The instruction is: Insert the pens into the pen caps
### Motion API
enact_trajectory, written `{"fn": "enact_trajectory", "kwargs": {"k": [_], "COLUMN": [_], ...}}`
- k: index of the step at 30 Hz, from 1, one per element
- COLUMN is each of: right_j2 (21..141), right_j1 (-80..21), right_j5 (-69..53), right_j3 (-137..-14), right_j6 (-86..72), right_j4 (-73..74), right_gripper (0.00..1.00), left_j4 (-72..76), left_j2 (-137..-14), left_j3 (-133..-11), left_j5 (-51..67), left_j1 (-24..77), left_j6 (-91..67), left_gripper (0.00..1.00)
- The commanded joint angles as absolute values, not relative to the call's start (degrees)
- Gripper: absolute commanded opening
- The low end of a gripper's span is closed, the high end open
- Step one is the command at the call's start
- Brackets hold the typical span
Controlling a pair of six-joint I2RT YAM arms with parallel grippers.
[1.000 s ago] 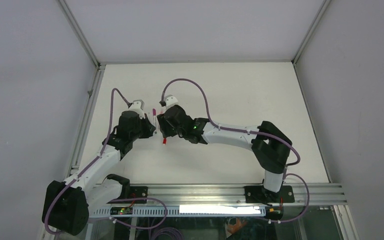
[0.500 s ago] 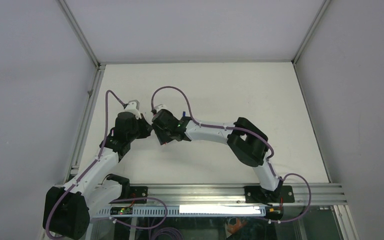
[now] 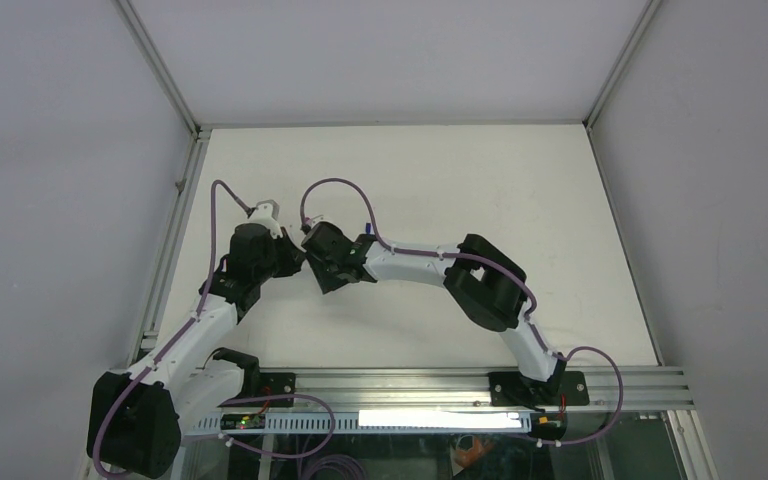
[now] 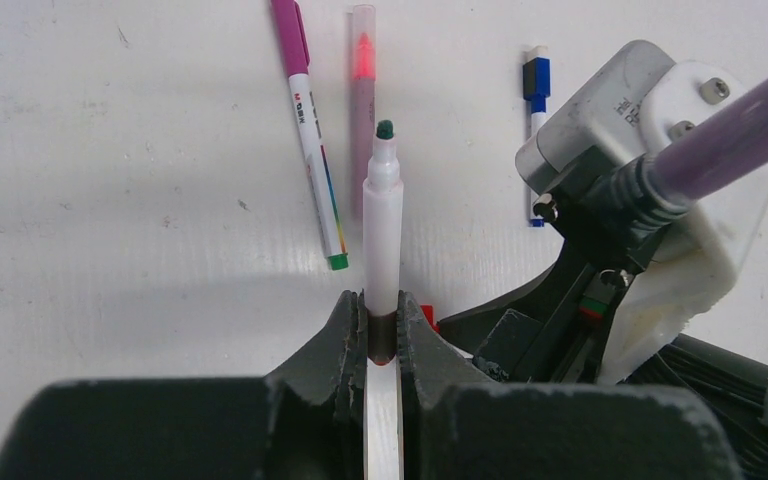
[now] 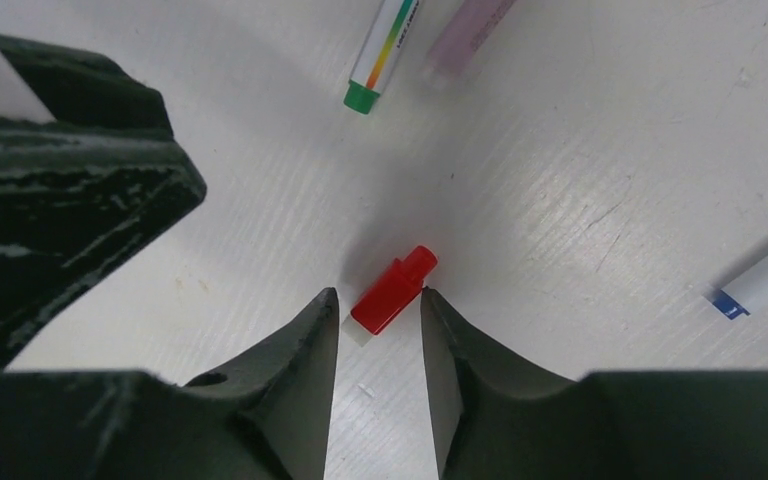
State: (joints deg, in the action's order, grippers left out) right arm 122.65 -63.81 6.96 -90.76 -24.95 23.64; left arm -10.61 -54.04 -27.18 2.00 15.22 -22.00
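My left gripper [image 4: 383, 325] is shut on a white pen [image 4: 383, 215] whose uncapped dark green tip points away from the wrist, above the table. A red pen cap [image 5: 392, 293] lies on the table between the fingertips of my right gripper [image 5: 380, 300]. Those jaws stand apart around it: the right fingertip [image 5: 432, 305] is at the cap's side, and a small gap remains on the left. In the top view both wrists meet left of the table's centre, with the right wrist [image 3: 332, 255] low over the cap.
A white pen with a magenta cap and a green end [image 4: 312, 150] lies beside a pale pink pen in a clear cap [image 4: 362, 100]. A blue-capped white pen [image 4: 535, 130] lies further right. My left fingers [image 5: 60, 180] are close on the right gripper's left.
My right arm has swung left and come down over the red cap, and its jaws have narrowed around it. The left arm shifted slightly left, still holding the white pen.
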Motion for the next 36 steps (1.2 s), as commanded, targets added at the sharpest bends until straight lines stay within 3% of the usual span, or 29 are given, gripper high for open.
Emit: {"fn": "enact_trajectory", "kwargs": {"k": [1, 10, 14, 22, 28, 36], "right_j2": [123.66, 124.51, 124.18, 111.62, 98.07, 91.48], "right_j1": [-64.23, -64.2, -64.13, -61.81, -51.89, -40.81], "right_j5": [6.09, 5.8, 5.99, 5.62, 0.65, -7.84], "right_j3": [-93.24, -93.61, -92.97, -78.45, -64.77, -60.8], "right_j6": [-25.14, -24.43, -23.74, -18.21, -15.1, -0.8], "right_j4": [23.98, 25.12, 25.49, 14.91, 6.65, 7.5], "right_gripper": [0.35, 0.19, 0.0, 0.0, 0.0, 0.0], "left_j4": [-8.26, -8.2, -8.17, -7.62, -6.38, -0.31], "left_j2": [-53.97, -54.31, -54.32, -53.98, -51.48, -50.9], "left_j3": [-27.07, -27.07, -27.07, -26.74, -25.76, -24.57], "left_j5": [3.58, 3.85, 3.86, 4.81, 8.01, 16.7], "left_j1": [14.68, 14.51, 14.5, 14.41, 14.41, 14.5], "left_j6": [-22.68, -22.7, -22.76, -22.43, -21.49, -22.0], "left_gripper": [0.0, 0.0, 0.0, 0.0, 0.0, 0.0]}}
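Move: The red cap lies on the table right between the right hand's open fingertips, roughly 1 cm below. From that hand the purple-capped pen lies about 10 cm ahead and 5 cm left, the pink pen 11 cm ahead and 2 cm left, the blue pen 10 cm ahead and 9 cm right. From the left hand, holding an uncapped pen, the red cap is some 3 cm back, 5 cm right and 7 cm down. Right fingers pinch the red cap and carry it some 16 cm right, later also forward and up. ##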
